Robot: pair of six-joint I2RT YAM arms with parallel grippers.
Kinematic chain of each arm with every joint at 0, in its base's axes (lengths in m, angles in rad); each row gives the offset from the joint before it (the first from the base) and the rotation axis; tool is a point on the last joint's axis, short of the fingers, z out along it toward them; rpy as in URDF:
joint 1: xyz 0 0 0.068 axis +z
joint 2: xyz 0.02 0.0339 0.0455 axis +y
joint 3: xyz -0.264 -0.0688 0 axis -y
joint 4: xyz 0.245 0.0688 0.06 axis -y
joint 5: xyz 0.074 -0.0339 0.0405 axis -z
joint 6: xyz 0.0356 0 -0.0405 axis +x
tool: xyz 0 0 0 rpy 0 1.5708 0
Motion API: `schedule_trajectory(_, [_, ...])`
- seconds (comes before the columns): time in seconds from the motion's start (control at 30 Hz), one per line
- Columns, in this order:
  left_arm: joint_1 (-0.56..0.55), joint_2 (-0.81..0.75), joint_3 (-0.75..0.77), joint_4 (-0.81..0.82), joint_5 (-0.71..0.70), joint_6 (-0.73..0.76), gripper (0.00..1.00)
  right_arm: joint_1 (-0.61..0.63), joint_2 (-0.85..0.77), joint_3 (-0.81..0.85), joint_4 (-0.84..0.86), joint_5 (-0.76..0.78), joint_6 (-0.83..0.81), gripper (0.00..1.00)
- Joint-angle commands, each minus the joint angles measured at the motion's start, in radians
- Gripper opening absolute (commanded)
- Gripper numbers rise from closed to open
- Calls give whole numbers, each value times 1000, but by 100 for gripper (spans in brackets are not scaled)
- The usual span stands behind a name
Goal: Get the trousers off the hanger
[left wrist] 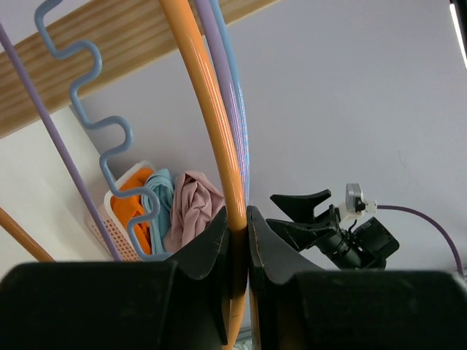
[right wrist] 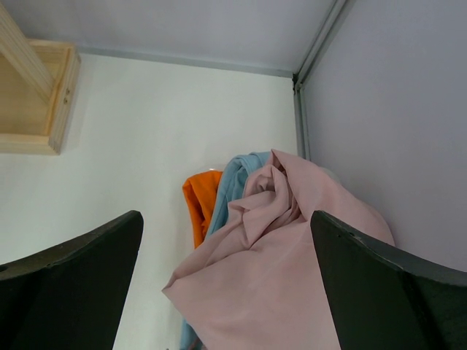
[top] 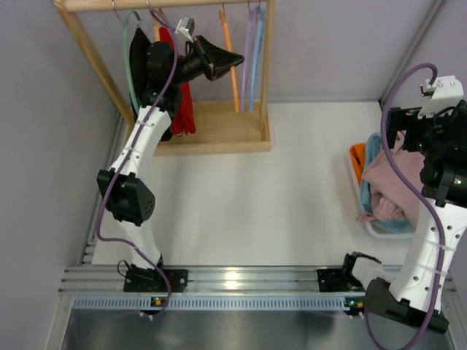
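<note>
The orange hanger (left wrist: 211, 124) hangs bare on the rack rail among other hangers, and it also shows in the top view as the same hanger (top: 232, 73). My left gripper (left wrist: 237, 215) (top: 232, 60) is shut on its thin orange arm, up at the rack. The dusty-pink trousers (right wrist: 292, 255) lie crumpled on top of a pile in a basket at the right wall (top: 390, 179), apart from the hanger. My right gripper (right wrist: 226, 215) hovers above them, open wide, with a finger on either side and nothing held.
A wooden rack (top: 219, 131) stands at the back left with a pale green hanger (top: 130, 58), a red garment (top: 184, 102) and lilac and blue hangers (top: 252, 51). The white basket (top: 376, 230) also holds orange cloth (top: 357, 157) and light blue cloth (top: 372, 146).
</note>
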Motion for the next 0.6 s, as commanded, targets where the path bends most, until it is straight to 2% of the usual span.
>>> schedule_trajectory(0.0, [-38,16,47,66,25,29,0,2,-17,1,6,-16,8,99])
schedule_trajectory(0.23, [-71,30,53,65,17,50,0,2,-30,-7,3,-11,-2,99])
schedule_trajectory(0.33, [-71,21,55,25,-3,81,13,2,-28,-2,2,-14,0,99])
schedule_trajectory(0.37, [-69,7,53,10,-23,110,21,1,-30,-2,0,-14,1,99])
schedule_trajectory(0.47, [-64,-25,49,-59,-69,169,32,2,-33,-2,0,-19,3,99])
schedule_trajectory(0.5, [-63,-33,40,-79,-79,183,39,1,-34,-2,0,-22,2,100])
schedule_trajectory(0.57, [-52,-59,23,-113,-99,202,45,2,-39,0,0,-26,1,99])
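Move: The left hand already holds the bare orange hanger by its near shoulder. The rail spot for its hook is about 9 cm ahead, level sideways and 12 cm above. The purple hanger's middle is some 8 cm ahead, 4 cm to the right and 5 cm up. The blue hanger stands roughly 2 cm farther right of it, and the red garment about 5 cm ahead, 14 cm left and 8 cm lower. From the right hand the rail spot is roughly 26 cm ahead, 46 cm left and 20 cm up. Rightward along the rail, the left hand carries the orange hanger about 2.5 cm towards the rack's right post, its fingertips seeming to push the purple hanger ahead of them. It then all but stops, opens its fingers to somewhat under half and sinks about 1 cm, loosening its pinch on the shoulder with only a slight wrist tilt. ##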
